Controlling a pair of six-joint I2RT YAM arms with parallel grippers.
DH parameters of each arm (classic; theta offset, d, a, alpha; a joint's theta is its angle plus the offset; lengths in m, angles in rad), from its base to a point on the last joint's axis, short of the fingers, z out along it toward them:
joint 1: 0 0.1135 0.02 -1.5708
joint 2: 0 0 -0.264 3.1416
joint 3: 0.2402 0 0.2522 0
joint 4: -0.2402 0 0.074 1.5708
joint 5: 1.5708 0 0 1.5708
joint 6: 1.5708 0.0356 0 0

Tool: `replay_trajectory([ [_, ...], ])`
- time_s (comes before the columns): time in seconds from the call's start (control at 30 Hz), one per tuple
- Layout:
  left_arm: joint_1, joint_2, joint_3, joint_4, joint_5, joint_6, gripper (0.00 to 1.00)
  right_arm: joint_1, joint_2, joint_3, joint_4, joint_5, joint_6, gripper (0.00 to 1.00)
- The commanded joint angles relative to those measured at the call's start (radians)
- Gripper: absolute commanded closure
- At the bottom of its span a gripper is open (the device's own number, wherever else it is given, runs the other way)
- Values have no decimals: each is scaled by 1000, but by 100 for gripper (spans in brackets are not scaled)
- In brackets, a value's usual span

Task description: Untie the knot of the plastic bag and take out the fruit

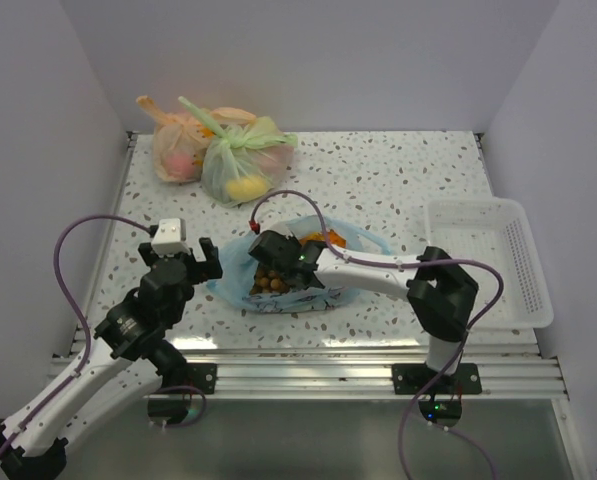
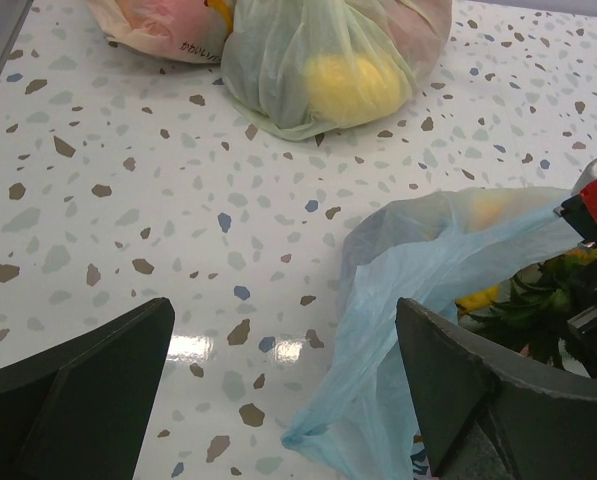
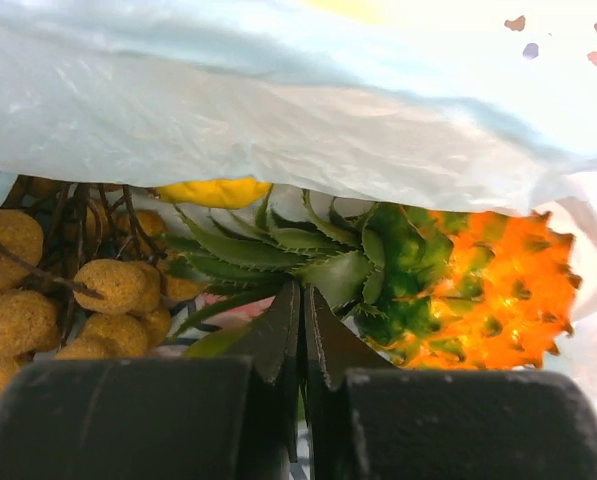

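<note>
The light blue plastic bag [image 1: 236, 288] lies open in the middle of the table, and no knot shows on it. My right gripper [image 1: 270, 262] reaches into its mouth. In the right wrist view this gripper [image 3: 302, 290] is shut, with a green leaf of the pineapple's crown [image 3: 278, 245] pinched between its fingers. The orange pineapple [image 3: 488, 290], a bunch of tan berries [image 3: 108, 285] and a yellow piece [image 3: 213, 190] lie in the bag's open mouth. My left gripper [image 2: 285, 305] stands open over the table, just left of the bag [image 2: 418, 260], holding nothing.
A tied green bag [image 1: 243, 160] and a tied orange bag [image 1: 178, 150] with fruit sit at the back left. A white basket [image 1: 533, 300] stands at the right edge. A loose blue handle strip [image 2: 303, 435] trails toward my left gripper.
</note>
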Motion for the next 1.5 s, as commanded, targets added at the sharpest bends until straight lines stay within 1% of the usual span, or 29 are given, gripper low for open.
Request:
replay_trajectory([
  [0.0,8,1,0,44,-27,6,2,6,-108,31,-9,-7,15,100],
  [0.2,8,-3,0,42,-34,5,2,6,-244,48,3,-110,29,100],
  [0.5,9,-22,-4,41,-40,-2,2,3,-376,86,16,-269,61,100],
  [0.6,9,-22,-4,41,-43,-3,2,-1,-419,110,19,-318,71,100],
  [0.77,8,-21,-4,39,-44,-3,2,-28,-473,202,-47,-357,77,100],
  [0.87,9,-21,-4,41,-41,-3,2,-83,-505,256,-92,-387,83,100],
  [0.93,9,-18,-4,39,-41,-5,2,-157,-522,287,-133,-386,80,100],
  [1.07,9,-16,-4,39,-43,-3,2,-287,-563,302,-194,-317,42,100],
  [1.1,9,-18,-4,39,-41,-3,2,-351,-579,301,-204,-299,34,100],
  [1.17,9,-15,-2,39,-38,-3,2,-419,-592,288,-221,-282,15,100],
  [1.2,8,-15,-4,39,-38,-3,2,-474,-600,279,-224,-239,6,100],
  [1.23,8,-13,-4,41,-38,-2,2,-502,-611,266,-231,-222,-11,100],
  [1.27,9,-10,-1,38,-38,-3,2,-533,-619,256,-231,-208,-20,100],
  [1.3,9,-9,-2,38,-37,-2,2,-591,-625,244,-228,-194,-31,100],
  [1.33,9,-7,-2,38,-37,-2,2,-620,-641,204,-206,-168,-49,100],
  [1.37,8,-7,-2,39,-37,-3,2,-654,-651,183,-189,-164,-52,100],
  [1.4,9,-7,-2,38,-37,-2,2,-728,-658,137,-163,-170,-52,100],
  [1.47,8,-7,-2,39,-37,-2,2,-799,-671,101,-143,-177,-43,100],
])
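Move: The right fingers are already shut on the pineapple's crown inside the bag. The white basket, where the pineapple is being taken, is roughly 43 cm to the right and about level ahead. The pineapple's body lies some 6 cm right and 4 cm ahead of the fingers; the brown fruit bunch is 6 cm left and 5 cm back. From the idle left hand, the basket is around 62 cm right, 4 cm ahead and 14 cm lower. Keeping its pinch, the right hand lifts the pineapple nearly 30 cm, then sweeps some 25 cm right towards the basket. ##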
